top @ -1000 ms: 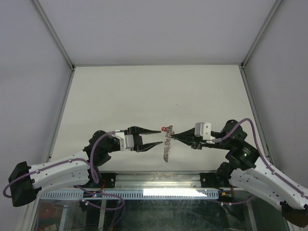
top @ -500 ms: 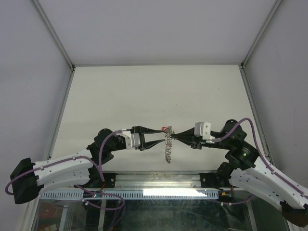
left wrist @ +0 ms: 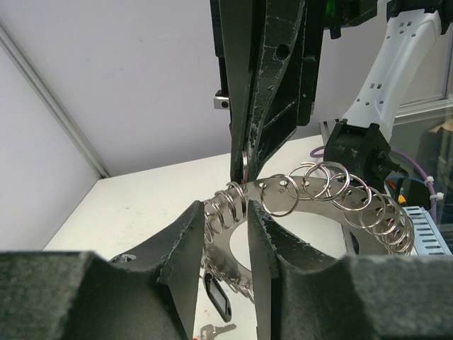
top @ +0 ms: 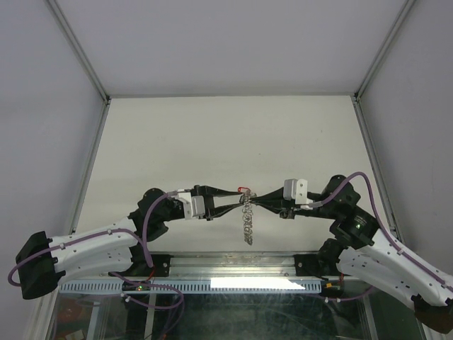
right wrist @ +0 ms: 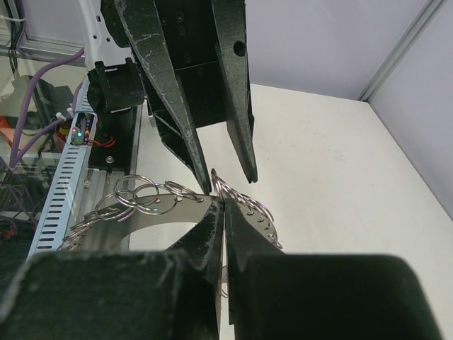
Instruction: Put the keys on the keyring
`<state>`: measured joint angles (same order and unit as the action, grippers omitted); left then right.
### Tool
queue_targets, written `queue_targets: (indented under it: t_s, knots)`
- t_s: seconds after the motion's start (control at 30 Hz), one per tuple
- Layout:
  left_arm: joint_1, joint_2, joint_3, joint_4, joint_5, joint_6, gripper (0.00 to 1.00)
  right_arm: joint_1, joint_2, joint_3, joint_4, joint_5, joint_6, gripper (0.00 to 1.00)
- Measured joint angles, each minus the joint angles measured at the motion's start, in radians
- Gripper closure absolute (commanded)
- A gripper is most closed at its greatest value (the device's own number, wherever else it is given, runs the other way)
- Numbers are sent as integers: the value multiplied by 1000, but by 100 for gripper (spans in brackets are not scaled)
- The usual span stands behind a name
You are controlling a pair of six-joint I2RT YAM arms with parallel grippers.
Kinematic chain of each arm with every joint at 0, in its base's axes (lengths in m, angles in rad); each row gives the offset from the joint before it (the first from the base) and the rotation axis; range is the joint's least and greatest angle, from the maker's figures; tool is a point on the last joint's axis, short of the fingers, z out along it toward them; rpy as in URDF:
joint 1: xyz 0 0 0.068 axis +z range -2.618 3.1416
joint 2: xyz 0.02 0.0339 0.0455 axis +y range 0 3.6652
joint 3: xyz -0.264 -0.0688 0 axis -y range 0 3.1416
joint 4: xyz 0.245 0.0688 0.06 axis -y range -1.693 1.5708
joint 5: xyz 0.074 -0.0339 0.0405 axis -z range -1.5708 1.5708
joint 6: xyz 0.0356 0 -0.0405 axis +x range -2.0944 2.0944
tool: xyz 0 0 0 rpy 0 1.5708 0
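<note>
The keyring [top: 247, 223], a flat metal ring strung with many wire split rings, hangs edge-on above the table between both arms. My right gripper [top: 256, 202] is shut on its rim, and the right wrist view shows the pads [right wrist: 212, 227] pinching the keyring [right wrist: 163, 212]. My left gripper [top: 241, 200] is open, with its fingers on either side of the keyring's [left wrist: 311, 205] far part and split rings in the gap [left wrist: 224, 207]. The keys' red tag [top: 245, 189] shows at the ring's far end. In the left wrist view a black-headed key hangs below the ring, with the small key [left wrist: 212, 329] under it.
White walls with aluminium corner rails [top: 85, 64] enclose the pale table [top: 226, 134]. A metal rail and a slotted cable duct [top: 212, 283] run along the near edge by the arm bases. The left arm's purple cable [top: 145, 227] loops over its wrist.
My left gripper has moved right up to the keyring and its fingers have narrowed around the ring's far part. The right gripper has kept its hold, and the ring has barely shifted.
</note>
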<state>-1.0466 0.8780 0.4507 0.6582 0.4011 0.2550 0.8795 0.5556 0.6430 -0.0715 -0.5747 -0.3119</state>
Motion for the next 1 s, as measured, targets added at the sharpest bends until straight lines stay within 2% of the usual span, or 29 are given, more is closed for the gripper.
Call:
queue_targets:
  t_s: [0.53, 0.7, 1.0]
  knots:
    - [0, 19, 13, 14, 4, 3, 89, 0, 0, 0, 0, -8, 4, 100]
    - [0, 27, 31, 11, 13, 5, 100, 0, 0, 0, 0, -10, 7, 100]
    - [0, 52, 70, -34, 23, 19, 100, 0, -8, 0, -16, -9, -3, 100]
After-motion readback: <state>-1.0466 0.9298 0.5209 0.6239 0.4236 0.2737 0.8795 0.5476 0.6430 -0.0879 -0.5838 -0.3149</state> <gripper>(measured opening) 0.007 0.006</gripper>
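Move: The small ring the half-open left fingers go for, on the keyring's rim, lies about 2 cm to that hand's right and 1 cm below, level fore and aft. The keyring's big flat plate hangs some 5 cm back, 3 cm right and 6 cm below the left hand; the red key tag on the table is roughly 8 cm ahead, 2 cm right. From the right hand, already pinching a neighbouring ring, the target is about 1 cm ahead and 1 cm left. Left fingers shut on a small ring beside the right's steady pinch, easing about 1 cm right and up. ##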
